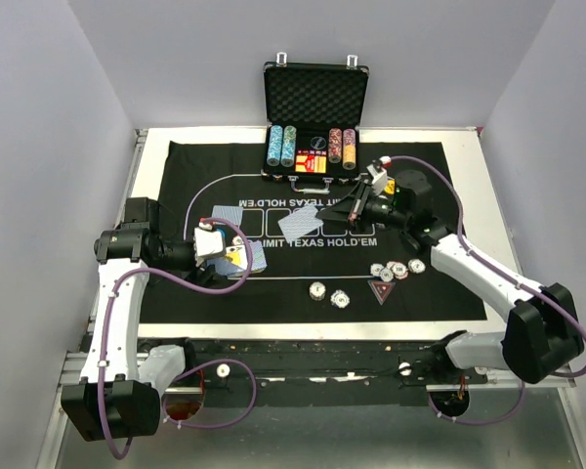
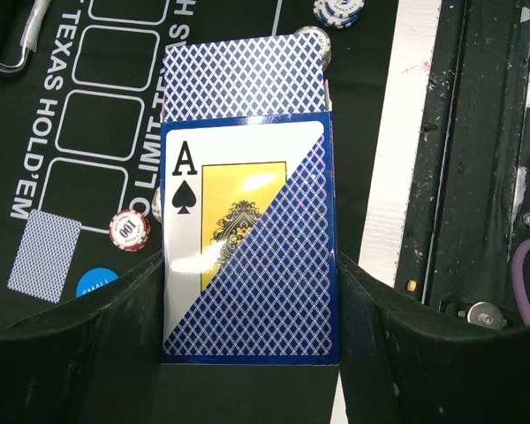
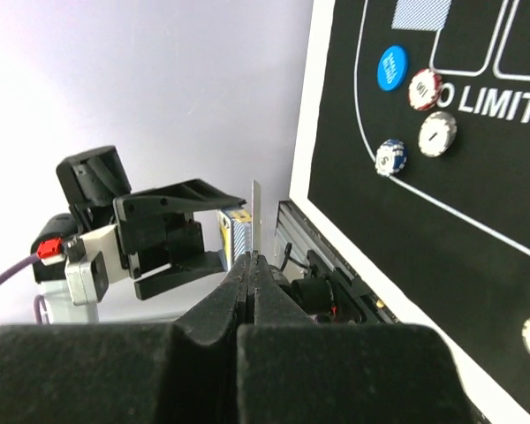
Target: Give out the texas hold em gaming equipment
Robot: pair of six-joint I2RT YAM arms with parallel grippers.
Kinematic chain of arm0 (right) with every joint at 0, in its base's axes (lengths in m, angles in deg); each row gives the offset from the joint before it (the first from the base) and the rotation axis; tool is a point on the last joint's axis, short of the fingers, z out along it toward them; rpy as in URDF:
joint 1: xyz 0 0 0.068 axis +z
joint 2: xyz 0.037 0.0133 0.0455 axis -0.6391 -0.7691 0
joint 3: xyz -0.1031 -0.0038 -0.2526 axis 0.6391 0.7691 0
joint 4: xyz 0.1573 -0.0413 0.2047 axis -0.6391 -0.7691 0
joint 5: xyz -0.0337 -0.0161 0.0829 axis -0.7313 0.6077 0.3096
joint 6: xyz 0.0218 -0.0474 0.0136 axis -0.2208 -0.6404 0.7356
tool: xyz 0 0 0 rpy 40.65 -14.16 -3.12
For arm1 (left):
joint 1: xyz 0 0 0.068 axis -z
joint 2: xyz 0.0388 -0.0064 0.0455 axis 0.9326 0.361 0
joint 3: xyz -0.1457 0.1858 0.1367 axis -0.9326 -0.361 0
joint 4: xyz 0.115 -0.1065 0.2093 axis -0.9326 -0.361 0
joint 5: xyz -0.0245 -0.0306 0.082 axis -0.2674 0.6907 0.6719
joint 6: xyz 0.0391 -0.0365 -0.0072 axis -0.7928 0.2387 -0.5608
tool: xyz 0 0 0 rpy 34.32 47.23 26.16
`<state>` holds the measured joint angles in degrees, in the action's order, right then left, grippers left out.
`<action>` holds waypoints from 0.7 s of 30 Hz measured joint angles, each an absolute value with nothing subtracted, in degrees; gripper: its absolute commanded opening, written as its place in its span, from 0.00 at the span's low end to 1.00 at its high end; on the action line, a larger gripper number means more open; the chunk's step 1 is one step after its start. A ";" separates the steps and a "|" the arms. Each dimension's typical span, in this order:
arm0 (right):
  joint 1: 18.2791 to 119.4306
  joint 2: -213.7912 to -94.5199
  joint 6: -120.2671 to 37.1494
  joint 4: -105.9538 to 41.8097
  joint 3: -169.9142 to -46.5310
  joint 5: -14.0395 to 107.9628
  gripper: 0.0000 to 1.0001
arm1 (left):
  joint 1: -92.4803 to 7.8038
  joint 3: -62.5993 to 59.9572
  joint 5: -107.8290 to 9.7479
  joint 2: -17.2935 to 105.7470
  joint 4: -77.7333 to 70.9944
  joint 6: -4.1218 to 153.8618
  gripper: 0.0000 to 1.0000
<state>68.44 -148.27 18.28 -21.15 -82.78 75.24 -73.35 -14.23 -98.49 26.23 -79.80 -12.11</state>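
My left gripper (image 2: 247,265) holds a blue card box (image 2: 247,238) with an ace of spades on its face; blue-backed cards (image 2: 244,78) stick out of its top. In the top view it hangs over the mat's left side (image 1: 218,250). My right gripper (image 3: 252,261) is shut on a single playing card (image 3: 254,212), seen edge-on. From above, that card (image 1: 301,225) sits at the gripper's tip (image 1: 330,212) over the mat's middle. Another card (image 1: 227,213) lies flat on the mat. Striped chips (image 1: 397,267) and a red triangular marker (image 1: 382,291) lie at the front right.
The open black case (image 1: 315,107) with chip rows stands at the back. Two chips (image 1: 329,294) lie near the mat's front edge. A blue button (image 2: 97,283), a red chip (image 2: 130,230) and a flat card (image 2: 44,256) lie below my left gripper. The mat (image 1: 439,195) covers most of the table.
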 measured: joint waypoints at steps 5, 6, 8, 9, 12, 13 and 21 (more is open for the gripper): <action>62.38 -148.16 18.26 -21.19 -81.56 77.32 0.01 | -73.35 -14.23 -98.49 26.23 -79.71 -12.11 0.47; 60.57 -148.19 18.15 -21.28 -81.47 77.78 0.01 | -73.35 -14.23 -98.49 26.23 -79.71 -12.08 0.47; 55.69 -148.43 17.62 -21.28 -81.45 78.67 0.01 | -73.35 -14.23 -98.49 26.23 -79.71 -12.08 0.47; 52.92 -148.73 17.36 -21.30 -81.45 78.98 0.01 | -73.35 -14.23 -98.49 26.23 -79.71 -12.08 0.47; 44.90 -151.20 15.79 -21.41 -81.69 79.37 0.01 | -73.35 -14.23 -98.49 26.23 -79.73 -12.08 0.47; 42.62 -152.54 15.20 -21.50 -81.93 79.40 0.01 | -73.35 -14.23 -98.49 26.23 -79.73 -12.08 0.47; 33.53 -162.17 9.51 -26.00 -83.94 75.33 0.01 | -73.35 -14.23 -98.49 26.21 -79.75 -12.11 0.47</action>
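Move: From the right hand, which already holds a card, the player's chips on the mat's right side lie about 21 cm ahead, 22 cm to the right and some 22 cm below. The yellow button is roughly 9 cm beyond those chips, and another chip group lies about 17 cm nearer than them. The chip case is some 38 cm ahead, almost straight out. From the left hand, those player's chips are about 29 cm ahead, 51 cm right and 17 cm below. Rightward and forward, the right arm sweeps the pinched card away from the deck towards the player's chips below the yellow button, about 21 cm right and 14 cm forward. It sinks some 10 cm, mostly in the second half, while the wrist swings clockwise about 30 degrees and tips slightly down; the fingers stay shut on the card. ##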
